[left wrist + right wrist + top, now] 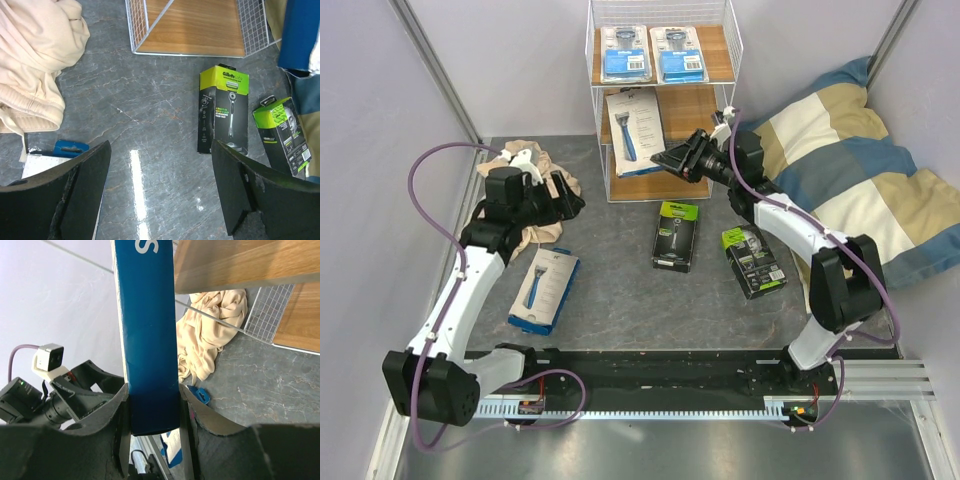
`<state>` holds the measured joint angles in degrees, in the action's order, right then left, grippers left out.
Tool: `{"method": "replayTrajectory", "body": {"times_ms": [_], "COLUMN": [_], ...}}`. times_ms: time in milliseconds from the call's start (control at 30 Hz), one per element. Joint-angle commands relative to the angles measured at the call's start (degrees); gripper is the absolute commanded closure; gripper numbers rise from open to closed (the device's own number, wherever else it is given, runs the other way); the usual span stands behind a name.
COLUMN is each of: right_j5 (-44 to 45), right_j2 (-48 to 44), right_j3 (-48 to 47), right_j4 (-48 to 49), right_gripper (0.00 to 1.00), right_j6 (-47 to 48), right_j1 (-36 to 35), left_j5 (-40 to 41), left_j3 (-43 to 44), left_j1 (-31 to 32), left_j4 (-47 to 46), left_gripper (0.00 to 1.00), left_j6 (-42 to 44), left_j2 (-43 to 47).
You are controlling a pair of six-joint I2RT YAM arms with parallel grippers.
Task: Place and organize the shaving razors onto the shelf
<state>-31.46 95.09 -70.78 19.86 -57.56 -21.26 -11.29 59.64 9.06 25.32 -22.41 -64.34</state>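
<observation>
The shelf [712, 105] stands at the back, with two white-and-blue razor cards [625, 53] [678, 53] lying on its top board. A larger white razor pack [634, 128] leans at the middle level, and my right gripper [665, 160] is shut on its lower corner. The right wrist view shows that pack's blue edge [149, 335] pinched between the fingers. A second white pack [545, 288] lies on the table at the left. Two black-and-green boxes [676, 235] [753, 262] lie in the middle. My left gripper [570, 198] hovers open over bare table [160, 190], holding nothing.
A beige cloth [525, 170] is bunched up behind the left gripper. A striped blue and tan pillow [865, 175] fills the back right. In the left wrist view the shelf's bottom board [192, 27] sits ahead, with the boxes [223, 107] [282, 134] to the right.
</observation>
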Motion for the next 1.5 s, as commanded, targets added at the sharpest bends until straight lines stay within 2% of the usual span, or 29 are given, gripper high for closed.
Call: {"method": "replayTrajectory", "body": {"times_ms": [0, 167, 267, 300, 367, 400, 500, 567, 600, 700, 800, 833, 1000, 1033, 1133, 1467], "right_j5": [-0.44, 1.93, 3.16, 3.34, 3.6, 3.69, 3.78, 3.78, 3.86, 3.87, 4.04, 4.22, 4.04, 4.13, 4.22, 4.3], "right_j2": [2.64, 5.01, 6.24, 6.6, 7.65, 7.92, 9.15, 9.76, 10.03, 10.82, 11.35, 11.52, 11.7, 11.44, 11.26, 10.91], "right_j3": [-5.5, -7.87, -8.58, -8.76, -9.02, -9.02, -9.55, -9.9, -10.16, -10.78, -10.95, -10.95, -11.04, -10.96, -10.87, -9.99], "right_j4": [7.03, 6.95, 6.95, 7.04, 7.21, 7.47, 7.74, 8.0, 7.83, 7.83, 8.35, 8.44, 8.88, 9.06, 9.06, 9.67], "right_gripper": [0.83, 0.83, 0.82, 0.82, 0.82, 0.82, 0.8, 0.78, 0.77, 0.75, 0.7, 0.64, 0.52, 0.46, 0.38, 0.31], "right_j6": [-3.78, -5.28, -6.16, -6.68, -7.21, -7.91, -8.97, -9.24, -9.41, -9.94, -10.47, -10.73, -11.08, -11.17, -11.17, -11.87], "right_j1": [-0.1, -0.01, -0.01, -0.1, -0.19, -0.1, -0.1, -0.1, -0.1, -0.1, -0.19, -0.19, -0.1, -0.28, -0.1, -0.19], "left_j5": [-2.33, -4.0, -5.49, -5.76, -6.64, -6.99, -7.17, -6.99, -6.82, -5.5, -4.71, -4.45, -2.43, -2.33, -1.81, 2.14], "left_j3": [2.76, 3.73, 4.78, 5.22, 6.19, 6.54, 8.47, 9.7, 10.14, 11.2, 11.47, 11.38, 11.64, 11.64, 11.64, 11.38], "left_j1": [-0.01, 0.52, 1.83, 2.27, 3.77, 4.38, 6.93, 9.04, 9.83, 12.81, 14.57, 14.93, 17.74, 17.83, 18.19, 18.8], "left_j4": [-3.79, -6.15, -7.83, -8.09, -9.58, -10.2, -12.13, -13.88, -14.59, -17.58, -21.43, -22.59, -25.06, -25.06, -26.81, -31.29], "left_gripper": [0.13, 0.19, 0.3, 0.39, 0.49, 0.6, 0.75, 0.79, 0.85, 0.95, 0.98, 0.98, 0.98, 0.98, 0.98, 0.98], "left_j6": [-0.26, -0.96, -0.96, -0.88, -0.88, -0.88, -0.7, -0.35, 0.0, 0.09, -0.35, -0.61, 0.53, 0.44, 0.44, -0.96], "left_j2": [-0.97, -3.25, -5.35, -5.88, -7.63, -8.08, -10.36, -11.25, -12.29, -13.88, -15.55, -15.82, -18.37, -18.89, -19.6, -22.41]}}
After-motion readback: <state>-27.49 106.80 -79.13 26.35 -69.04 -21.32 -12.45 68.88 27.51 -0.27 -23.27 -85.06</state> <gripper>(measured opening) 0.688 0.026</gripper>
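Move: The right gripper holds the white-and-blue razor pack by its front right corner. Its spot on the left of the middle shelf is about 12 cm ahead, 7 cm left and 3 cm lower. The left top-shelf pack is roughly 15 cm ahead, 9 cm left and 20 cm up; the black-green box is 7 cm back, 2 cm right and 27 cm down. From the open, empty left gripper, the held pack lies some 15 cm ahead, 14 cm right and 5 cm up. Slide the held pack deeper onto the middle shelf with the right gripper, about 5 cm forward, easing slightly down, then hold there and open the fingers around its corner. Meanwhile swing the left gripper some 16 cm right and about 6 cm forward towards the pack's front edge, rising slightly, turning clockwise and tipping up, and shut its empty fingers on the way. ##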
